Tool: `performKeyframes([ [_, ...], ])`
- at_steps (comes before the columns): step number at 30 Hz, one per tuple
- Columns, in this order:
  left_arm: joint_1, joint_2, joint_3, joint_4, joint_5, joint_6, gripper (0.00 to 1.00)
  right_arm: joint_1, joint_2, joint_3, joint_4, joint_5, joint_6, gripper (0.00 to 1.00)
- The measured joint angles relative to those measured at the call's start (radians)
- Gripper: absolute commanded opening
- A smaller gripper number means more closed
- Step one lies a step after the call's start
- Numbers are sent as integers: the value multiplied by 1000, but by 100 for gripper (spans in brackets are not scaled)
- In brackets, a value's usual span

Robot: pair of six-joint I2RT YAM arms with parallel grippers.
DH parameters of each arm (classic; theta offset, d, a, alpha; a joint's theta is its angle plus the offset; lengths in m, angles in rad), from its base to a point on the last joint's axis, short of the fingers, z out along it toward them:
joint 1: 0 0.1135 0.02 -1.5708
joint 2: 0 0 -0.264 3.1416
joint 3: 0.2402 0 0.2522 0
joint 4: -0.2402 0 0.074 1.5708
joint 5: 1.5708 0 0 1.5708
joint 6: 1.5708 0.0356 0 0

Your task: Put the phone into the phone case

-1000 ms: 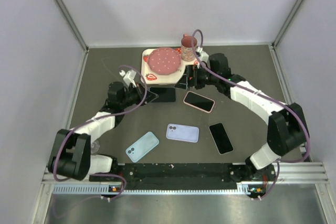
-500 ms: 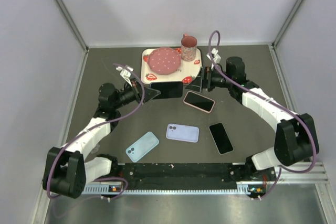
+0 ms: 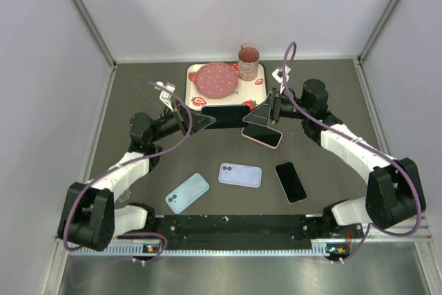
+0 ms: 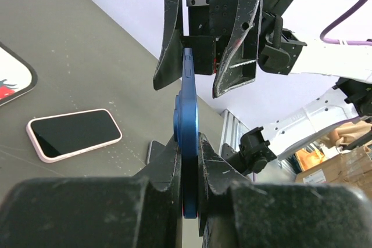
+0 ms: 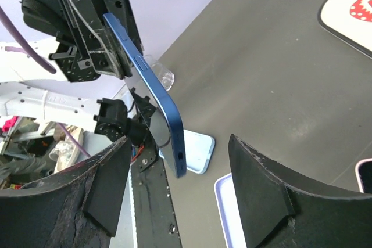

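Note:
A dark blue phone [image 3: 222, 115] hangs in the air in front of the tray, held by its left end. My left gripper [image 3: 200, 121] is shut on it; in the left wrist view the phone [image 4: 187, 103] stands edge-on between the fingers [image 4: 168, 161]. My right gripper [image 3: 261, 113] is open, its fingers on either side of the phone's free end [image 5: 174, 143] without touching. A light blue case [image 3: 187, 193] and a lavender case [image 3: 240, 175] lie flat on the table nearer the arm bases.
A phone in a pink case [image 3: 262, 134] lies below the right gripper. A black phone [image 3: 291, 182] lies right of the lavender case. A strawberry tray [image 3: 195, 99] with a pink plate [image 3: 215, 79] and a mug [image 3: 248, 62] stands at the back.
The phone has risen well above the table near the tray. The right arm has drawn back to the right and its gripper now stands open around the phone's end.

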Motion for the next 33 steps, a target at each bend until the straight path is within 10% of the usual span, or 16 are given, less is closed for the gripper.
performKeyframes([
  [19, -35, 54, 0, 93, 21, -59, 0, 53, 39, 2, 97, -121, 37, 1],
  [33, -43, 32, 16, -122, -48, 119, 79, 61, 41, 9, 1, -51, -26, 0],
])
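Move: The left hand already holds the blue-edged phone by its left end, well above the table; the phone's middle lies about 6 cm to its right, 2 cm ahead and roughly level. From the open right hand that middle is some 8 cm to the left and 3 cm back, at about the same height. Roughly 20 cm below the right hand, the phone in the pink case lies about 7 cm ahead and 7 cm right, the purple case some 10 cm back and 2 cm left. The right hand eases back about 3 cm and left about 2 cm onto the phone's free right end, turning some 10 degrees counter-clockwise, and its fingers close and pinch that end while the left hand, after easing about 1 cm right and slightly back, holds the phone almost still. Once the right grip is shut, the left fingers open wide and let go as the left hand sinks about 2.5 cm and comes some 1.5 cm forward, while the right hand keeps its pinch and drifts about 1.5 cm down and 1 cm forward. ##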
